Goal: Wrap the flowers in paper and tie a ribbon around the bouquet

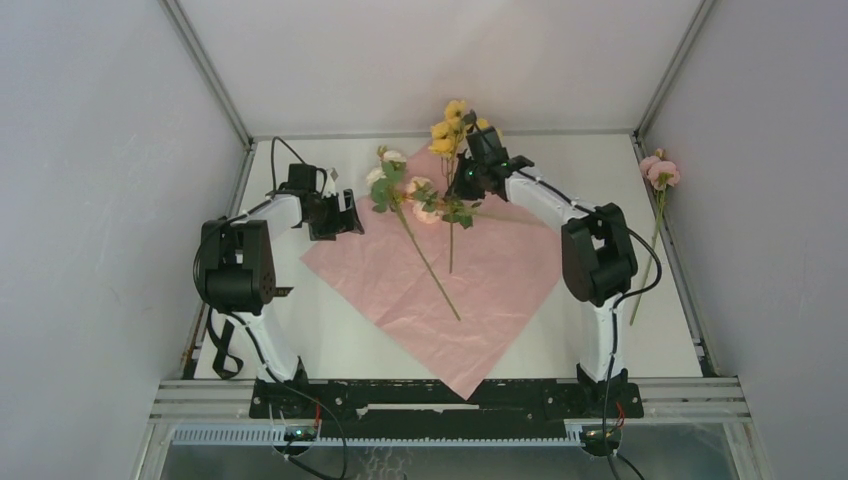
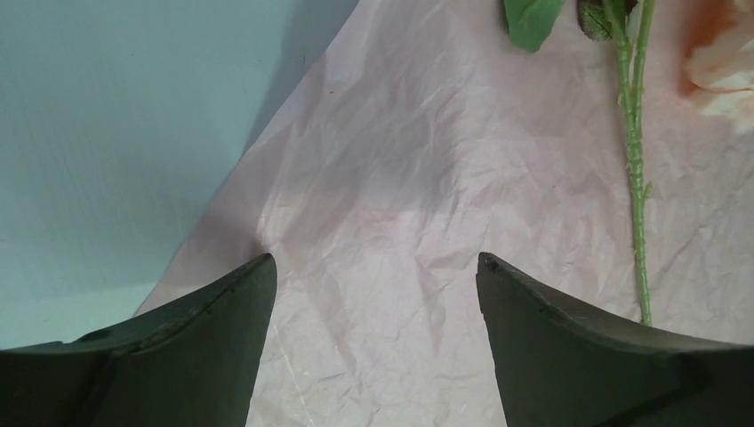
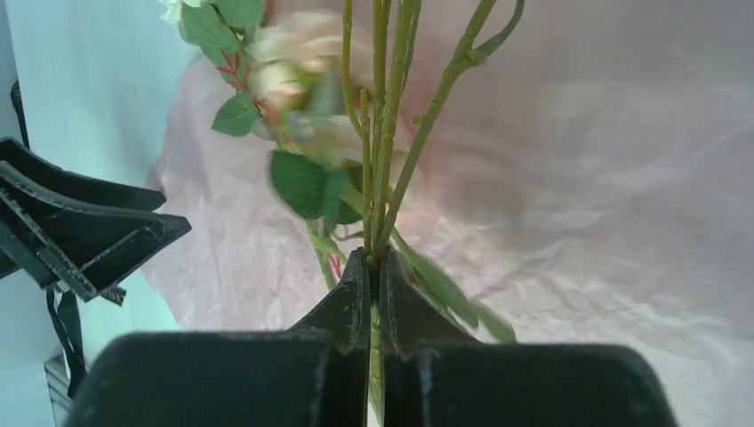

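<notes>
The paper (image 1: 480,280) lies flat as a diamond, pale pink side up. On it lies a stem of cream and pink flowers (image 1: 410,192), its stalk (image 2: 633,160) pointing toward me. My right gripper (image 1: 470,168) is at the paper's far corner, shut on the green stalks (image 3: 382,133) of the yellow flowers (image 1: 452,122). Their blooms stand up behind it and the long stalk hangs over the sheet. My left gripper (image 1: 335,212) hovers open over the paper's left corner (image 2: 400,178), with nothing between its fingers (image 2: 240,302). The dark ribbon lies at the table's near left corner.
A single pink flower (image 1: 660,172) on a long stalk lies along the table's right edge. Grey walls close in the table on three sides. In the right wrist view the left gripper (image 3: 80,231) sits close at the left.
</notes>
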Controlling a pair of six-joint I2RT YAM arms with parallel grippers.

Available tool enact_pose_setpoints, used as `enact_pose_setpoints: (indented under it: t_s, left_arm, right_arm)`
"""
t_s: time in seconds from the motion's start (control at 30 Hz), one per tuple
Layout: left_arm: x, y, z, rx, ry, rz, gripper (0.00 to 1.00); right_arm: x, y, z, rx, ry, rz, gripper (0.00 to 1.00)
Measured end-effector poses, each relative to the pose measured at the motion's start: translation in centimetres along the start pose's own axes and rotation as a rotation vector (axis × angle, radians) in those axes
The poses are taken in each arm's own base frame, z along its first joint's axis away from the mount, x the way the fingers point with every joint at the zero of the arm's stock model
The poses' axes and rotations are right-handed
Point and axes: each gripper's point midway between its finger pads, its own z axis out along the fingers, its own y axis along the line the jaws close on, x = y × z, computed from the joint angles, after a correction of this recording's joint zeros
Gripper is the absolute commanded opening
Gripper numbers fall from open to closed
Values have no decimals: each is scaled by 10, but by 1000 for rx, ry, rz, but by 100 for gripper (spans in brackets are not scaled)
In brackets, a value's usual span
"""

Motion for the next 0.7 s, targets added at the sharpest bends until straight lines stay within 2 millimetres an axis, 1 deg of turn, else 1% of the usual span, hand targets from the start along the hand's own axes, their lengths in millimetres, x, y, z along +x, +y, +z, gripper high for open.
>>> enact_pose_setpoints:
  t_s: [0.03, 0.1, 0.2, 0.27, 0.37, 0.47, 0.53, 0.6, 0.67, 0.7]
  left_arm:
    - [0, 0, 0, 0, 0, 0, 88]
    - [0, 0, 0, 0, 0, 0, 88]
    - [0, 0, 0, 0, 0, 0, 88]
    - [0, 0, 0, 0, 0, 1, 88]
    - [0, 0, 0, 1, 0, 2, 88]
    - [0, -1, -1, 6, 1, 13, 88]
    - [0, -5, -3, 14, 2, 27, 88]
    - [-2, -14, -9, 28, 0, 48, 88]
    - [-11, -29, -16, 52, -18, 84, 88]
    - [-18, -41, -20, 67, -34, 108, 88]
  right_arm:
    - [8, 3, 7, 7, -3, 16, 0]
    - [15, 9, 16, 10, -22, 31, 0]
    - [15, 20, 27, -5, -81, 67, 0]
    - [15, 26, 32, -21, -113, 88, 7]
    - [12, 23, 33, -13, -129, 107, 16]
    - [6, 15, 32, -4, -136, 111, 28]
    - [9, 11, 32, 5, -123, 103, 32]
    - [9, 6, 31, 15, -116, 98, 34]
    - [9, -1, 31, 28, -105, 103, 34]
    - [8, -5, 30, 31, -101, 109, 35]
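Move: The right hand holds the yellow flowers by their stems in shut fingers over the paper. The peach flower heads, beside which they are to be laid, are some 6 cm to its left, about 2 cm back and 9 cm below. The white flower's head lies about 13 cm left and 5 cm ahead of the right hand, some 10 cm down. From the open left hand, the peach heads are about 12 cm right and 5 cm ahead, roughly level in height. Swinging about 4 cm left with the yellow stems still pinched, the right hand sinks a little over the peach flowers and turns slightly clockwise. It then eases back some 3 cm to the right while its fingers open about a third, letting the stems go. Late on, the open, empty left hand lifts about 4 cm and shifts 3 cm right. ##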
